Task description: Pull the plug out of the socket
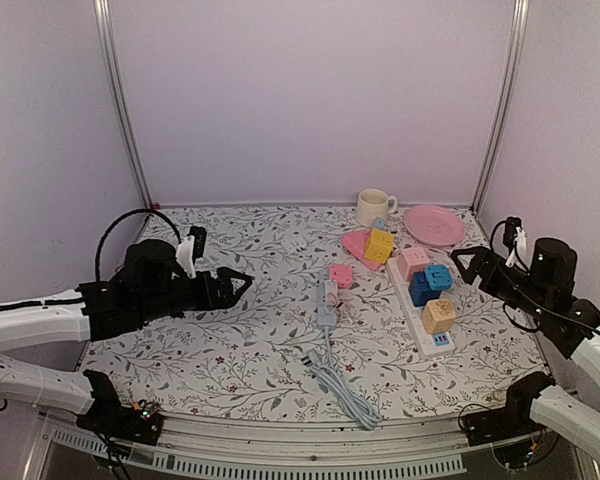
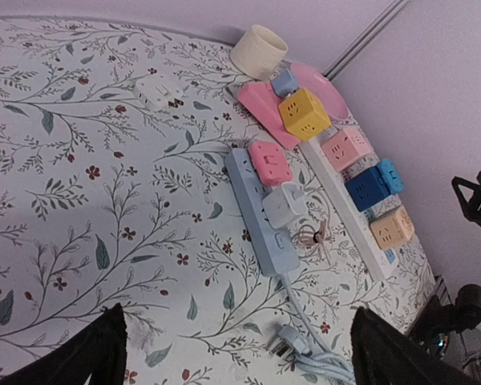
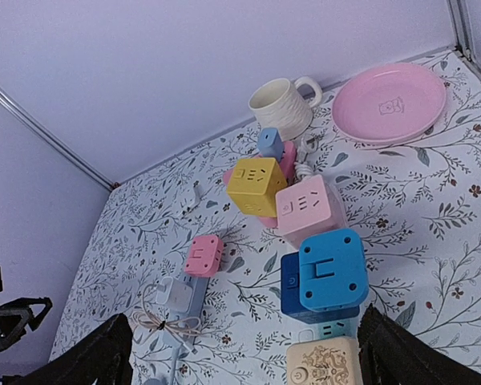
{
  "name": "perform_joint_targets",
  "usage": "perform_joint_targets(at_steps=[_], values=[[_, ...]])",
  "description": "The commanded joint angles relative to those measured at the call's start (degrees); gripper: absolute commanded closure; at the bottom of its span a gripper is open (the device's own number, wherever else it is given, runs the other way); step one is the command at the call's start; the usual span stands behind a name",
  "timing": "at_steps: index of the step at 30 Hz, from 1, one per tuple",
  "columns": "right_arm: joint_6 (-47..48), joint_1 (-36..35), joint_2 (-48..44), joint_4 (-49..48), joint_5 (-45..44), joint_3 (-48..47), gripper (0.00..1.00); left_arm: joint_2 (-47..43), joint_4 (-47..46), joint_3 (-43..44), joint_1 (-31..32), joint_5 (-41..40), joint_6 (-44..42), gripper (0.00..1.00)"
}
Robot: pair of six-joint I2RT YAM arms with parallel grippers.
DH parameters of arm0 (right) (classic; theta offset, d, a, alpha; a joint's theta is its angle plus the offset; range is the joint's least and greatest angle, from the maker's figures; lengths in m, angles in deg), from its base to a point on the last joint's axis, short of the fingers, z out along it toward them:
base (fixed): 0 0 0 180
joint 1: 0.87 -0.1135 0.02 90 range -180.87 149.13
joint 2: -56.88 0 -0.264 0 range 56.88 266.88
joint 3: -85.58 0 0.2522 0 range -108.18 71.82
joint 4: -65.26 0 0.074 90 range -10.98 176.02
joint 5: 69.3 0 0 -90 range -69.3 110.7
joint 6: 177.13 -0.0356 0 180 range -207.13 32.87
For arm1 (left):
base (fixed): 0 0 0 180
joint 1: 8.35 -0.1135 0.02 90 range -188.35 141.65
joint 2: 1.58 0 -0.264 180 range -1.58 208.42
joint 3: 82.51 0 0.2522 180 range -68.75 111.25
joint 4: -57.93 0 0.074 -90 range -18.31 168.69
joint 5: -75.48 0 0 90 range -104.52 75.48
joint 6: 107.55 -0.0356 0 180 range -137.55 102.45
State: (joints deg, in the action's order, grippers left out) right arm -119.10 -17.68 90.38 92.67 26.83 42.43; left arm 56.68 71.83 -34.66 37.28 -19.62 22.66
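Note:
A pale blue socket strip (image 1: 327,308) (image 2: 255,215) lies mid-table, its grey cable running toward the near edge. Two plugs sit in it: a pink cube plug (image 1: 341,275) (image 2: 270,163) (image 3: 204,255) at the far end, and beside it a white charger plug (image 2: 287,202) (image 3: 178,292) with a bundled thin cord. My left gripper (image 1: 242,283) (image 2: 236,345) hovers open to the left of the strip, holding nothing. My right gripper (image 1: 463,262) (image 3: 244,353) hangs open at the right, beside the white strip, also empty.
A long white strip (image 1: 427,325) carries pink (image 1: 413,263), blue (image 1: 432,283) and beige (image 1: 439,315) cube adapters. Behind stand a yellow cube (image 1: 379,245), a cream mug (image 1: 375,206) and a pink plate (image 1: 433,225). A small white adapter (image 2: 158,91) lies near the back. Coiled cable (image 1: 345,388) sits near the front.

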Motion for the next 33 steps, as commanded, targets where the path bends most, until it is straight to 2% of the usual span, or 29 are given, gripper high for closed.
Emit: perform_joint_targets(at_steps=[1,6,13,19,22,25,30,33], values=[[-2.5,-3.3,-0.8,4.1,-4.6,2.4,0.01,2.9,-1.9,-1.2,8.5,-10.5,4.2,0.03],[-2.2,-3.7,5.3,1.9,-2.8,3.2,0.01,5.9,-4.4,-0.9,13.5,-12.3,5.7,0.03],[-3.6,-3.7,10.6,-1.4,-5.2,3.0,0.01,8.5,-4.8,0.3,15.2,-11.5,6.6,0.03],[-5.5,-3.7,9.1,-5.3,-2.8,7.5,0.01,5.1,-5.7,-2.2,14.8,-14.3,6.4,0.02],[-6.6,-3.7,9.3,-6.0,-2.5,8.6,0.01,2.3,-6.4,-4.0,14.1,-16.2,5.6,0.06],[-6.8,-3.7,9.5,-5.8,-2.0,8.4,0.01,-1.6,-7.5,-5.9,13.1,-14.4,3.0,0.03],[-7.6,-4.1,11.9,-8.1,1.1,9.0,0.01,-6.0,-9.4,-9.8,12.5,-13.2,3.9,0.03],[-7.8,-8.3,15.2,-8.7,-1.1,8.2,0.01,-5.8,-9.2,-10.0,12.5,-12.5,3.9,0.03]])
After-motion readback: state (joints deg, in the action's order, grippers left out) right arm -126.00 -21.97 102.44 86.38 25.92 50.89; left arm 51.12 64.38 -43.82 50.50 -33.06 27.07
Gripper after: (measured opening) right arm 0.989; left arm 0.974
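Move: Almost straight below the open right hand, about 17 cm down and some 3 cm to its left, stands the orange plug on the long white strip. The navy plug is about 7 cm farther out than the orange plug and 1 cm more to the left, with the light-blue plug on top of it, about 13 cm below the hand. A pink block follows, 14 cm ahead and 6 cm left of the hand. From the left hand, the orange plug lies roughly 39 cm to the right, 1 cm ahead and 13 cm lower. Sinking about 10 cm towards the orange plug, the right hand tips its fingers some 15 degrees farther down, then levels off and edges a little left, still wide open above the block. The left hand, also open, draws back about 4 cm over bare table, first dipping and swinging right, then rising and coming most of the way back left. ##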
